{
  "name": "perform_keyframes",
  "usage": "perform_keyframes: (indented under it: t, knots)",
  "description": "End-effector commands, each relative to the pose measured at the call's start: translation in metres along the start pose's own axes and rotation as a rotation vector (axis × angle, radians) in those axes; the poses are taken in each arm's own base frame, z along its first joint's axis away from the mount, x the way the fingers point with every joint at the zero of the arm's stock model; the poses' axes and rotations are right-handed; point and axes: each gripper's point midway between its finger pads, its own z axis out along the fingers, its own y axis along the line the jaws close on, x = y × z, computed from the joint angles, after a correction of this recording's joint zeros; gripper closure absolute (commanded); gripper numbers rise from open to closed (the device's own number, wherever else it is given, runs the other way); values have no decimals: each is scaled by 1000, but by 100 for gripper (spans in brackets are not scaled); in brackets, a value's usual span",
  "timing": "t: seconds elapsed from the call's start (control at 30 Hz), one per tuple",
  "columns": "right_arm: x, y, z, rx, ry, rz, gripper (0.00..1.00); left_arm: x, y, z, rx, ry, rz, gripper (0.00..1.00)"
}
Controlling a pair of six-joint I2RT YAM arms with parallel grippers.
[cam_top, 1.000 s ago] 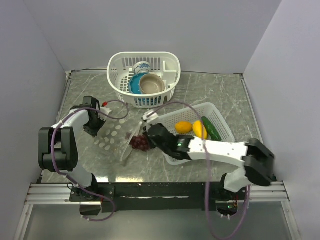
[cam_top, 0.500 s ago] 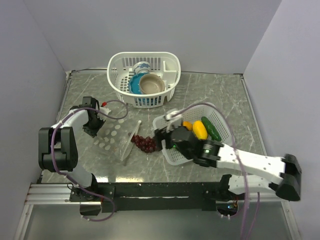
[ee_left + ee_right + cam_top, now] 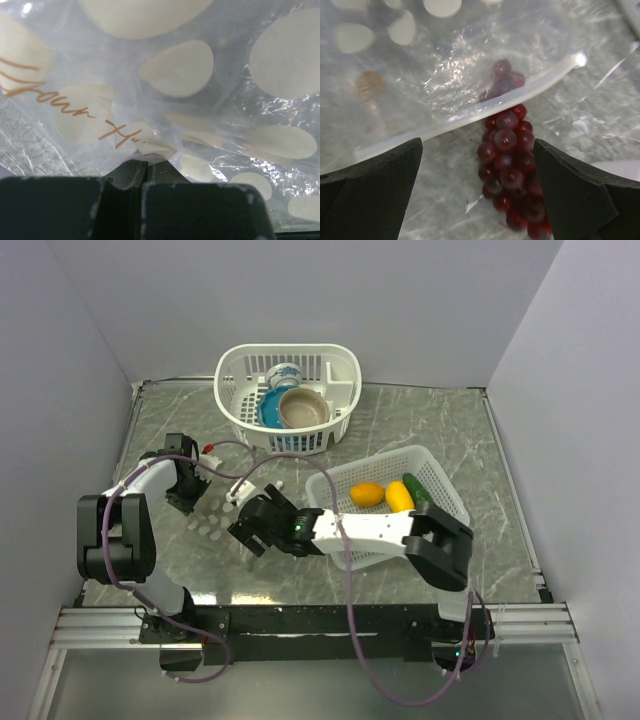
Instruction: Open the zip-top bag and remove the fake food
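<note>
The zip-top bag (image 3: 218, 508) lies on the table left of centre. It fills the left wrist view (image 3: 180, 75). My left gripper (image 3: 187, 495) is shut on the bag's left edge, with its jaws (image 3: 145, 167) pinching the plastic. My right gripper (image 3: 258, 528) is open over the bag's mouth and hides the grapes in the top view. In the right wrist view the dark purple grape bunch (image 3: 512, 165) lies between my open gripper's fingers (image 3: 477, 145). Its top is tucked under the zip strip (image 3: 470, 117) and the rest lies on the table. The orange fruit (image 3: 367, 494), yellow fruit (image 3: 399, 497) and green cucumber (image 3: 421, 493) lie in the right basket.
A white mesh basket (image 3: 447, 502) holds the fruit at the right. Another white basket (image 3: 236, 368) at the back holds a blue bowl (image 3: 270, 412) and a brown bowl (image 3: 303, 408). Walls close in the table on three sides.
My right arm has swung left from beside the right basket to above the bag's mouth and now covers the grapes. The left arm and the bag have stayed put.
</note>
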Motion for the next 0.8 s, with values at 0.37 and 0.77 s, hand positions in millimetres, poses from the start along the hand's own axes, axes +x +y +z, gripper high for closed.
perform_keyframes:
  t: [0.37, 0.77]
  knots:
    - [53, -49, 29, 107, 109, 100, 0, -2, -1, -2, 8, -23, 10, 99]
    - [17, -39, 0, -4, 27, 174, 88, -2, 0, -3, 1, -23, 5, 99]
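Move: The grapes, poking out of the bag's mouth, lie about 7 cm below the open right gripper, some 5 cm to its right and 1 cm ahead. The bag's middle is roughly 6 cm left, 4 cm ahead and 7 cm below; the white tray's middle is some 29 cm right, 7 cm ahead and also lower. From the left gripper, the grapes are about 21 cm right, 5 cm back and barely lower. Lower the open right gripper about 7 cm onto the grapes, swinging some 5 cm right and first a little forward, then easing back slightly, with the hand turning nearly 10 degrees clockwise. Close the fingers around the cluster just outside the bag's rim and start to rise, barely a centimetre. Keep the left gripper still, pinching the bag. ##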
